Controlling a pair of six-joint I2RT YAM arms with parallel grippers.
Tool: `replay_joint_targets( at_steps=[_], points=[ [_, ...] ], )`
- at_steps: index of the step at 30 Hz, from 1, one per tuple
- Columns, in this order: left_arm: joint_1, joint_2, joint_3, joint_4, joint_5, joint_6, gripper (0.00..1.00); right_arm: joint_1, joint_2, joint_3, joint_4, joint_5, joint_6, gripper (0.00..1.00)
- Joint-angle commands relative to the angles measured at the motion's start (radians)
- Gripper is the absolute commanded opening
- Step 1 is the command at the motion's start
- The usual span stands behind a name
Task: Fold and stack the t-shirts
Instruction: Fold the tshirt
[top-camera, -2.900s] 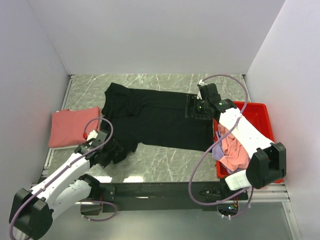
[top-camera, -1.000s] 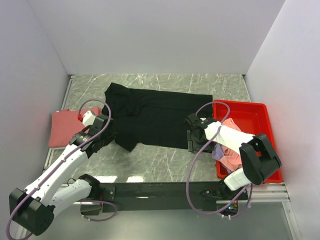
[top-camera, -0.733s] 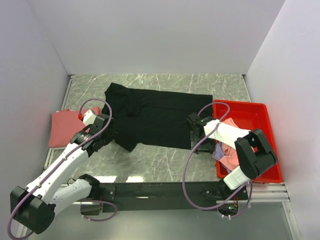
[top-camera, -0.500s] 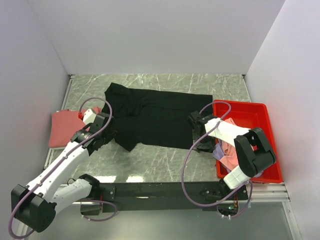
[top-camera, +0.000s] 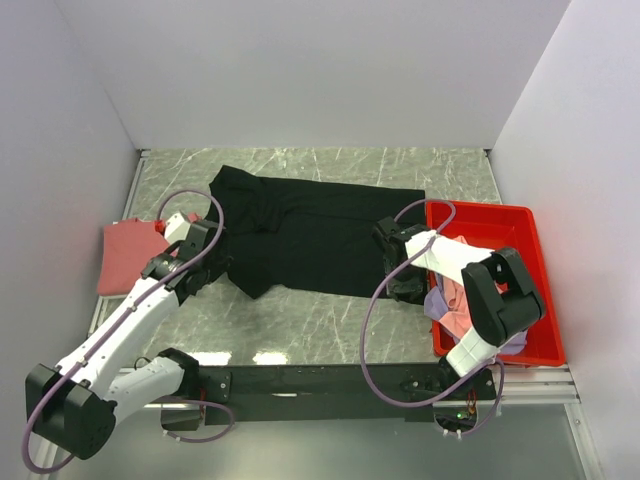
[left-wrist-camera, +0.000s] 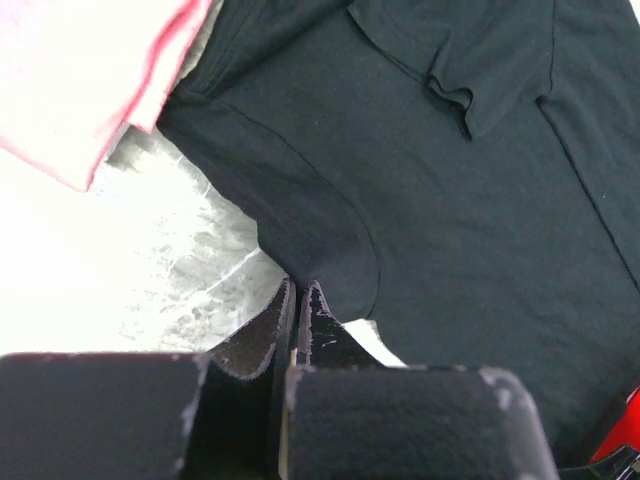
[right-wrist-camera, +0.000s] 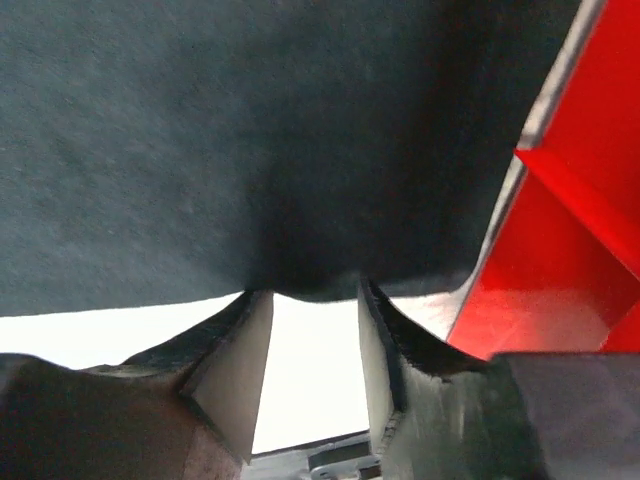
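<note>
A large black t-shirt (top-camera: 310, 235) lies spread across the middle of the table. My left gripper (top-camera: 222, 272) is at the shirt's near left sleeve. In the left wrist view the left gripper (left-wrist-camera: 298, 288) is shut on the sleeve's hem, with the black t-shirt (left-wrist-camera: 460, 200) stretching away. My right gripper (top-camera: 400, 287) stands at the shirt's near right corner. In the right wrist view the right gripper (right-wrist-camera: 312, 292) is open, a gap between its fingers, and the hem of the black t-shirt (right-wrist-camera: 250, 130) lies at the tips. A folded salmon-red t-shirt (top-camera: 125, 258) (left-wrist-camera: 90, 70) rests at the left.
A red plastic bin (top-camera: 510, 210) (right-wrist-camera: 570, 250) stands against the right side. It holds a crumpled pink t-shirt (top-camera: 462, 300) and a lavender one (top-camera: 437, 303). Grey walls close in the table on three sides. The arms' base rail runs along the near edge.
The right gripper came from the shirt's far right corner to its near right corner, and its jaws have narrowed around the hem. The left gripper shifted slightly away and closed on the sleeve.
</note>
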Motion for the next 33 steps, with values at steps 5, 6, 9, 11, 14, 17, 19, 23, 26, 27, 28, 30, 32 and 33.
replay_joint_targets(
  at_steps=[5, 6, 9, 11, 14, 17, 19, 23, 26, 27, 28, 30, 32, 33],
  points=[
    [0.029, 0.024, 0.055, 0.03, -0.02, 0.038, 0.0, -0.008, 0.028, 0.04, 0.048, -0.001, -0.025, 0.21],
    [0.031, 0.025, 0.057, 0.03, -0.023, 0.038, 0.0, -0.009, 0.025, 0.042, 0.048, 0.002, -0.025, 0.17],
    [0.041, 0.022, 0.054, 0.044, -0.016, 0.042, 0.0, -0.008, 0.014, 0.045, 0.039, 0.016, -0.024, 0.1],
    [0.043, 0.021, 0.052, 0.053, -0.005, 0.048, 0.0, -0.009, 0.007, 0.048, 0.029, 0.039, -0.019, 0.06],
    [0.046, 0.022, 0.058, 0.074, 0.007, 0.059, 0.0, -0.008, -0.01, 0.059, 0.02, 0.039, -0.019, 0.0],
    [0.049, 0.041, 0.081, 0.088, 0.012, 0.073, 0.0, -0.008, -0.021, 0.088, 0.002, 0.05, -0.025, 0.0],
    [0.054, 0.062, 0.104, 0.1, 0.012, 0.081, 0.0, -0.008, -0.026, 0.106, -0.021, 0.056, -0.031, 0.0],
    [0.063, 0.102, 0.152, 0.126, 0.012, 0.113, 0.0, -0.008, -0.032, 0.161, -0.044, 0.062, -0.045, 0.0],
    [0.077, 0.14, 0.195, 0.16, 0.018, 0.143, 0.0, -0.008, -0.026, 0.21, -0.063, 0.065, -0.062, 0.0],
    [0.084, 0.162, 0.217, 0.171, 0.021, 0.153, 0.0, -0.008, -0.017, 0.223, -0.064, 0.068, -0.072, 0.0],
    [0.084, 0.173, 0.228, 0.185, 0.021, 0.163, 0.0, -0.011, -0.01, 0.249, -0.066, 0.07, -0.079, 0.0],
    [0.098, 0.199, 0.263, 0.223, 0.035, 0.191, 0.0, -0.015, 0.011, 0.279, -0.078, 0.077, -0.082, 0.0],
    [0.11, 0.246, 0.306, 0.244, 0.042, 0.208, 0.0, -0.021, 0.025, 0.319, -0.084, 0.074, -0.092, 0.0],
    [0.126, 0.28, 0.322, 0.251, 0.049, 0.212, 0.0, -0.031, 0.04, 0.333, -0.084, 0.073, -0.093, 0.0]
  ],
)
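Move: The right fingers, half open, straddle the t-shirt's near hem at table level, the hem right between the tips. The shirt's far edge runs about 25 cm straight ahead, and the red bin's middle is some 18 cm to the right and 2 cm ahead. The left hand still grips the lifted near-left edge; its far edge lies about 25 cm straight ahead and 13 cm below, the folded stack about 17 cm left and 4 cm ahead. The right fingers shut on the near hem beside the bin, easing about 1 cm forward as they pinch it, while the left keeps its hold on the other end and creeps forward and left. Then both carry the edge forward and up towards the shirt's far edge, speeding up: the right about 7 cm out and 6 cm up, its wrist tilting some 10 degrees outward, the left about 8 cm out and 5 cm up. ##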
